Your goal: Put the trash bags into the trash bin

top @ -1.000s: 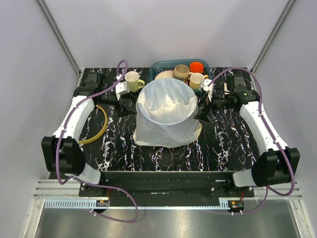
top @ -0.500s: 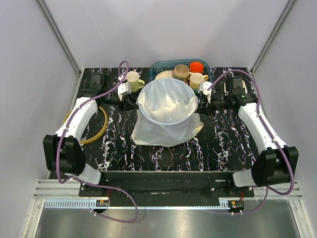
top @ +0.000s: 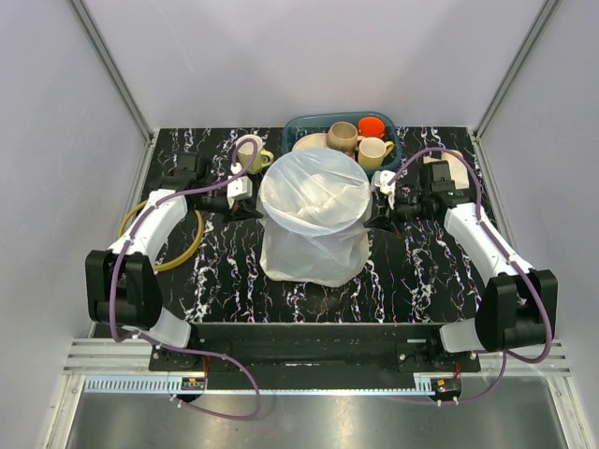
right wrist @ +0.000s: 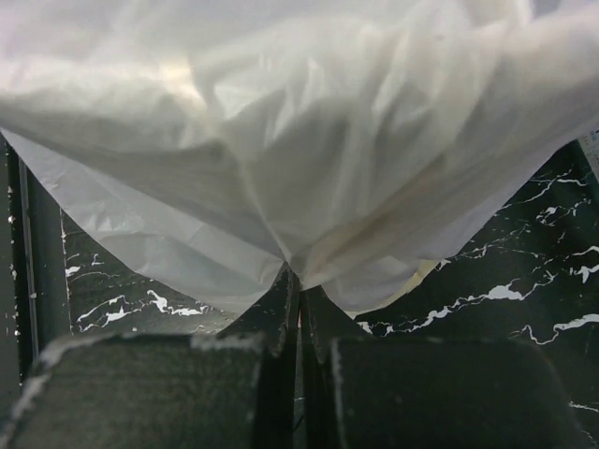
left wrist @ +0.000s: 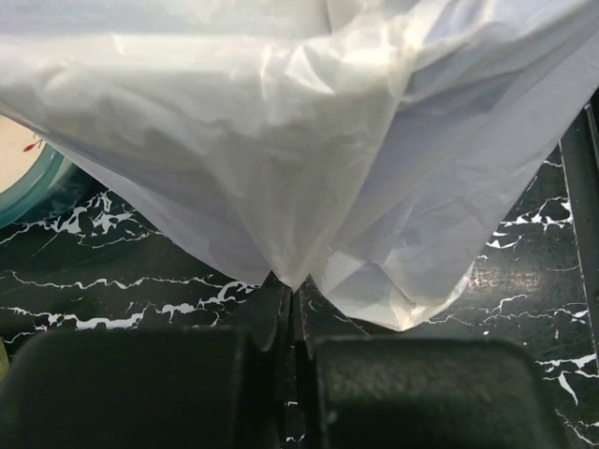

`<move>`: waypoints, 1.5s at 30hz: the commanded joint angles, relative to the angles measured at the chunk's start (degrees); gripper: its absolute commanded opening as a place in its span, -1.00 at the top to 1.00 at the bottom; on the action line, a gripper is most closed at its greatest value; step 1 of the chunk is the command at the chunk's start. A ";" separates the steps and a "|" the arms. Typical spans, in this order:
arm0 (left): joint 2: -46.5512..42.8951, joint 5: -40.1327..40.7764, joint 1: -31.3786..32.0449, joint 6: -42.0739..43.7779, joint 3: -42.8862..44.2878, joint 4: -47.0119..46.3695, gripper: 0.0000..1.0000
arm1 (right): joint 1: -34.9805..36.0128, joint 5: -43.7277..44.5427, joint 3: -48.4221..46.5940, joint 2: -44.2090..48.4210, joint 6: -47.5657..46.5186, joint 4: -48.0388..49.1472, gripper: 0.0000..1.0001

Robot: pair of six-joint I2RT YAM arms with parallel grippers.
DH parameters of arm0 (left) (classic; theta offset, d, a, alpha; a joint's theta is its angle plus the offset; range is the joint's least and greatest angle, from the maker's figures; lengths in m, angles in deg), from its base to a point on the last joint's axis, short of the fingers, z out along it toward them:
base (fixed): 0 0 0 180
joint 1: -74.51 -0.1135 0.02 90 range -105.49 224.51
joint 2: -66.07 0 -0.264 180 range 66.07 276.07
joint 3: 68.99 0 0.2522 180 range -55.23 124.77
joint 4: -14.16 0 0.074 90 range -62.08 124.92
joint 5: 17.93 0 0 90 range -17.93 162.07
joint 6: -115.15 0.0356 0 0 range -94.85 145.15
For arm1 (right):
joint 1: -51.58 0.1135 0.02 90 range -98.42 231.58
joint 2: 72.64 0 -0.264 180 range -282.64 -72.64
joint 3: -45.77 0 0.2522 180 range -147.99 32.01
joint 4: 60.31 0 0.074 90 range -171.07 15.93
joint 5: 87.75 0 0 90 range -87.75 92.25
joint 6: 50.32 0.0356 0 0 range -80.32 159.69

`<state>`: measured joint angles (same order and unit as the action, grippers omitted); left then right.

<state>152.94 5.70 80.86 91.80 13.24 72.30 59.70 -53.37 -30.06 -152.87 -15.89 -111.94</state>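
The large cream-white trash bag (top: 314,220) stands in the middle of the table as a tall open-mouthed sack draped over a round shape. The blue trash bin is hidden; I cannot tell if it is under the film. My left gripper (top: 255,211) is shut on the bag's left side, with film pinched at the fingertips in the left wrist view (left wrist: 292,285). My right gripper (top: 372,221) is shut on the bag's right side, also pinching film (right wrist: 298,276). The bag fills both wrist views (left wrist: 281,140) (right wrist: 299,140). A small pale bundle (top: 456,166) lies by the right arm.
A teal oval basket (top: 298,123) with a cream plate and mugs, one orange (top: 372,125), stands right behind the bag. A cream mug (top: 249,152) sits back left. A yellow ring (top: 178,245) lies on the table under the left arm.
Both grippers have moved forward and inward while holding the bag. The bag's spread skirt has drawn in, so it now hangs narrower and straighter.
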 commanded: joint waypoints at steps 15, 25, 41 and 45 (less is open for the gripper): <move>1.02 5.89 0.07 7.08 -6.50 -0.26 1.00 | -0.12 1.21 8.18 -2.21 -0.15 11.06 1.00; -1.61 6.78 -0.11 2.44 -9.06 -3.07 0.91 | -0.30 1.65 8.63 -1.87 -1.82 10.27 1.00; -15.24 -3.93 -6.35 2.52 -1.67 7.40 -0.72 | -2.23 2.63 -11.84 2.63 -3.13 -9.85 -0.93; -11.74 -5.52 -5.74 2.24 -0.71 3.52 -0.69 | -2.32 -0.71 -18.34 -3.17 -5.33 -12.13 -0.86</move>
<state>138.91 6.18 74.67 92.00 10.83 80.15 57.45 -49.45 -42.65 -151.34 -17.83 -120.38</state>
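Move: Each hand already pinches one side of the trash bag draped over the bin. The bin's middle lies about 12 cm to the left hand's right, 2 cm ahead and 3 cm lower; from the right hand it is about 12 cm left, 3 cm ahead and 2 cm lower. The green mug stands some 24 cm ahead of the left hand and 4 cm left. The dish tub is roughly 29 cm ahead of the right hand and 3 cm left. Fingers shut on the plastic, both hands drag the trash bag straight down the outside of the bin, the left about 5 cm, the right about 4. Then both open wide, let go and climb some 10 cm, easing outward from the bin; the left also draws back a little, the right drifts slightly forward. ##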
